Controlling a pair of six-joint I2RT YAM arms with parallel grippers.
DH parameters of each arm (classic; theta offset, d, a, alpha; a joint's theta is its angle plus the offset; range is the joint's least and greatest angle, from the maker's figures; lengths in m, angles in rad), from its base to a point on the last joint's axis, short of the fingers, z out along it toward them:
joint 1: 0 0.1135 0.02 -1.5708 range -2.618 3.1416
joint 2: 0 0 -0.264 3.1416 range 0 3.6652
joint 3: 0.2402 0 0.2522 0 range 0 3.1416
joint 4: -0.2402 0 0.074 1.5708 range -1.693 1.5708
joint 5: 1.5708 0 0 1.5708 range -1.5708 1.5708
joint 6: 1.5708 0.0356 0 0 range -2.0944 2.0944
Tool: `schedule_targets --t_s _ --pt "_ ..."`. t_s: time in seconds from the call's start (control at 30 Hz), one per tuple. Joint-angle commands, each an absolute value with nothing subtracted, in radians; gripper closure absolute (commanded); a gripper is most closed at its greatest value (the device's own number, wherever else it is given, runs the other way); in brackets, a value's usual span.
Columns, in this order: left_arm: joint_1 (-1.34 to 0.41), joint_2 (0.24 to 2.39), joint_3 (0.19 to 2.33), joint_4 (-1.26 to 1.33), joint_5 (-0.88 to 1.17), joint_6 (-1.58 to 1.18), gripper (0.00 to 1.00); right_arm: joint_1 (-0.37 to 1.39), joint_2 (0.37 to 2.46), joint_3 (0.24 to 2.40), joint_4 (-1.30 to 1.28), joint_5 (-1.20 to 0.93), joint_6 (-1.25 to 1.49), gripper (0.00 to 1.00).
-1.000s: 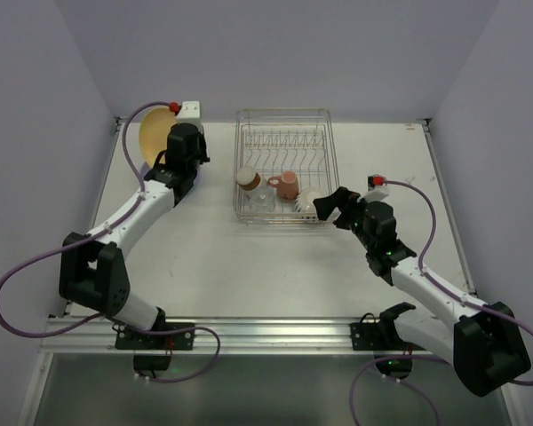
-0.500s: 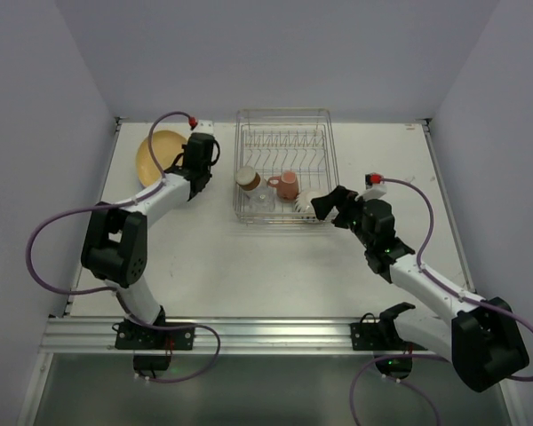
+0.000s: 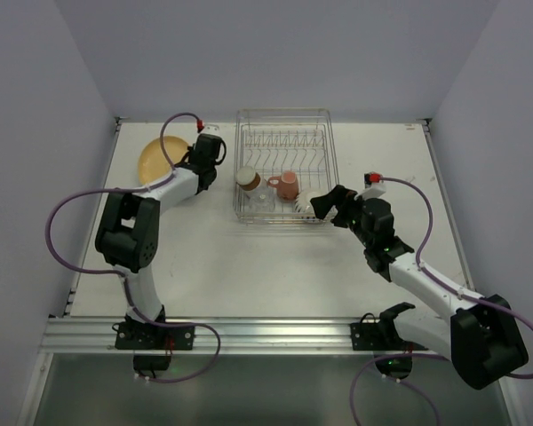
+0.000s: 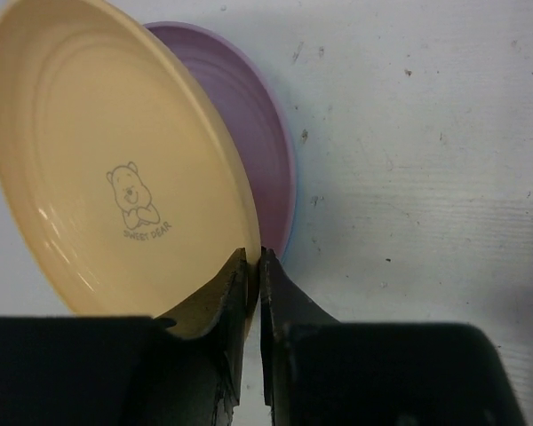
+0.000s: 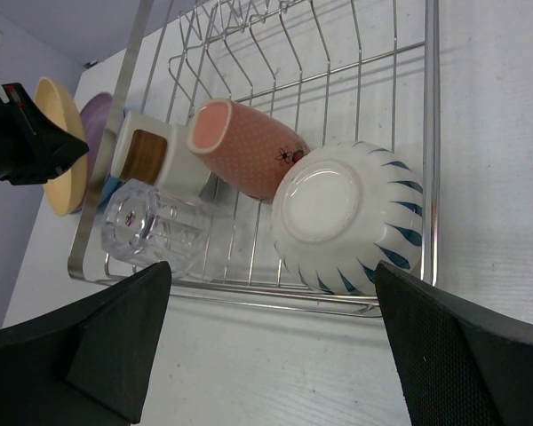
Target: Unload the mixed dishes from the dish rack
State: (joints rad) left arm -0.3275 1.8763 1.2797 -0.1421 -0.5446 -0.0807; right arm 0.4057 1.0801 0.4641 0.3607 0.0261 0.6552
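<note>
My left gripper [image 4: 253, 253] is shut on the near rim of the yellow-orange plate [image 4: 115, 169], which tilts over the purple plate [image 4: 271, 169] lying on the table left of the dish rack [image 3: 284, 122]. From above, the yellow plate [image 3: 158, 158] sits beside the left gripper [image 3: 198, 164]. The rack's front end holds a brown cup [image 5: 151, 155], a pink mug [image 5: 244, 146], a clear glass [image 5: 151, 226] and a white cup [image 5: 346, 217] with blue stripes, all upside down. My right gripper [image 5: 271, 266] is open and empty just outside the rack's front right corner, facing the white cup [image 3: 306, 201].
The rack's upright prongs [image 3: 284, 142] at the back stand bare. A purple cable [image 3: 173, 133] loops over the left arm above the plates. The table's left edge [image 3: 102, 191] runs close to the plates. Bare tabletop [image 3: 266, 266] lies between the two arms.
The left arm has swung its wrist toward the rack, and the yellow plate has come down from upright to leaning over the purple plate. The right gripper has edged slightly toward the rack.
</note>
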Motion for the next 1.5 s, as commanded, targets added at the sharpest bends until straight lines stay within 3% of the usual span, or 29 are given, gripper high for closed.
schedule_targets --t_s 0.0,0.1,0.23,0.33,0.57,0.73,0.97,1.07,1.1,1.47 --pt "-0.322 1.893 1.330 -0.155 -0.583 -0.060 0.87 0.406 1.089 0.494 0.351 0.014 0.657 0.01" --pt "-0.322 1.899 1.336 -0.161 -0.575 -0.066 0.76 0.407 1.091 0.494 0.351 0.012 0.657 0.01" --pt "-0.322 1.902 1.342 -0.170 -0.584 -0.072 0.50 0.407 1.092 0.495 0.350 0.014 0.655 0.01" --pt "-0.322 1.901 1.344 -0.173 -0.575 -0.078 0.42 0.407 1.092 0.495 0.350 0.014 0.655 0.01" --pt "-0.322 1.870 1.342 -0.178 -0.537 -0.094 0.36 0.405 1.083 0.494 0.344 0.020 0.652 0.01" --pt "-0.322 1.790 1.321 -0.152 -0.333 -0.078 0.30 0.405 1.085 0.495 0.342 0.018 0.652 0.01" --pt "-0.322 1.652 1.224 -0.045 -0.261 -0.071 0.25 0.405 1.094 0.500 0.345 0.012 0.650 0.01" --pt "-0.322 1.600 1.189 -0.017 -0.198 -0.067 0.12 0.406 1.094 0.500 0.345 0.012 0.650 0.01" --pt "-0.322 1.594 1.187 -0.018 -0.178 -0.067 0.01 0.407 1.092 0.500 0.345 0.012 0.650 0.01" --pt "-0.321 1.568 1.181 0.031 0.158 -0.017 0.00 0.407 1.097 0.505 0.344 0.011 0.646 0.01"
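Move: The yellow plate, its rim still between the left fingers, has its middle about 8 cm left of that hand and 1 cm back, with the purple plate under it, some 7 cm left and 4 back of the hand. The white mug in the rack stands about 14 cm right and 7 back, the glass 17 right and 11 back. From the right hand the yellow plate lies roughly 42 cm left and 13 ahead. Left hand opens off the yellow plate, rises and swings right, each about 9 cm, towards the white mug. ##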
